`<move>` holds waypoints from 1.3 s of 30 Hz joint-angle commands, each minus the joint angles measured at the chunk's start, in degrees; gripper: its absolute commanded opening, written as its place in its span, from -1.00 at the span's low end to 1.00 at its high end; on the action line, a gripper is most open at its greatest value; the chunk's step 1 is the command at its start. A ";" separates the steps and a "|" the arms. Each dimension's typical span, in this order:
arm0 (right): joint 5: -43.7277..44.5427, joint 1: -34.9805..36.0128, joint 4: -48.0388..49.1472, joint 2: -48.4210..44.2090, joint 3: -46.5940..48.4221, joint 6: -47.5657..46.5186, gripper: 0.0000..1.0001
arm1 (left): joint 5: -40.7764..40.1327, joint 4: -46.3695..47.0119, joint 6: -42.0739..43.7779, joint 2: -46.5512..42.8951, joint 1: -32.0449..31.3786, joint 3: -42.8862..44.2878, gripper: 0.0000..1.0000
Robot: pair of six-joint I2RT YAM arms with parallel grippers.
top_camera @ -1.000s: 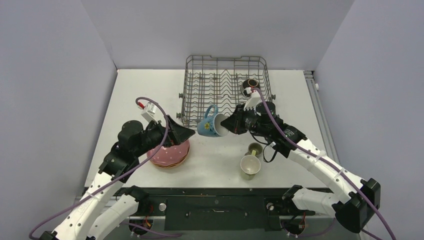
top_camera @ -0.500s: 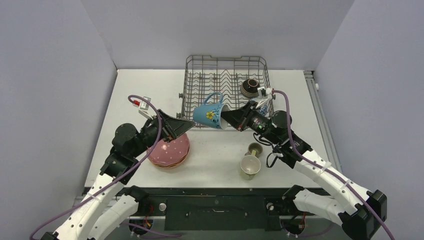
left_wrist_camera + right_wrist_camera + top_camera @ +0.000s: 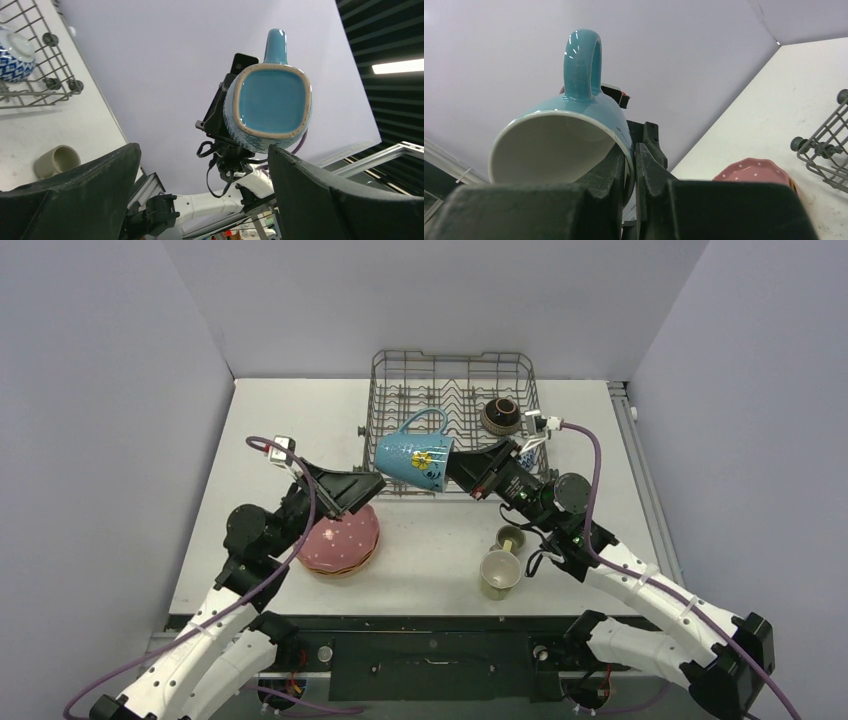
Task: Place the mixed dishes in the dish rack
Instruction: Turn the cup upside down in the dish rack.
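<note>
My right gripper is shut on the rim of the light-blue mug, one finger inside and one outside. It holds the mug on its side in the air over the front left corner of the dish rack, handle up. In the right wrist view the mug fills the upper left above my right gripper. My left gripper stands open just left of the mug, above the pink dotted plate. Its camera looks up at the mug's base beyond the open left gripper.
A dark-brown bowl and a blue-white bowl sit in the rack's right side. A small olive mug and a pale-yellow mug stand on the table under the right arm. Orange plates lie beneath the pink plate.
The right gripper has lifted the blue mug higher and a little back and left, toward the rack. The left arm has drawn back and its open gripper has tilted upward.
</note>
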 commanded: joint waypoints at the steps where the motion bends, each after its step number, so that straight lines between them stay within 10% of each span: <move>1: 3.34 2.19 11.17 0.78 3.06 1.68 -1.00 | 0.25 15.04 -5.35 -0.63 0.41 -1.05 0.93; 39: -0.88 10.10 11.32 8.61 8.88 4.80 -1.00 | 8.23 16.68 -2.09 -0.49 0.41 7.21 0.93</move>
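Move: The blue cup, held by its rim in the right gripper, has its middle about 8 cm to the left gripper's right, 4 ahead and 7 above. The pink plates are some 11 cm left, 8 ahead and 33 below that gripper. From the right hand, the open left fingers lie about 13 cm left, 3 back and 3 below, and the beige cup some 13 cm right, level, 35 below. Raise the open left gripper about 7 cm and draw it back some 4, tilting its fingers up roughly 15 degrees, to bring them around the blue cup's base. Meanwhile keep the right gripper's pinch on the rim and carry the cup left about 5 cm, then left and back, turning slightly counter-clockwise, towards the left fingers. ##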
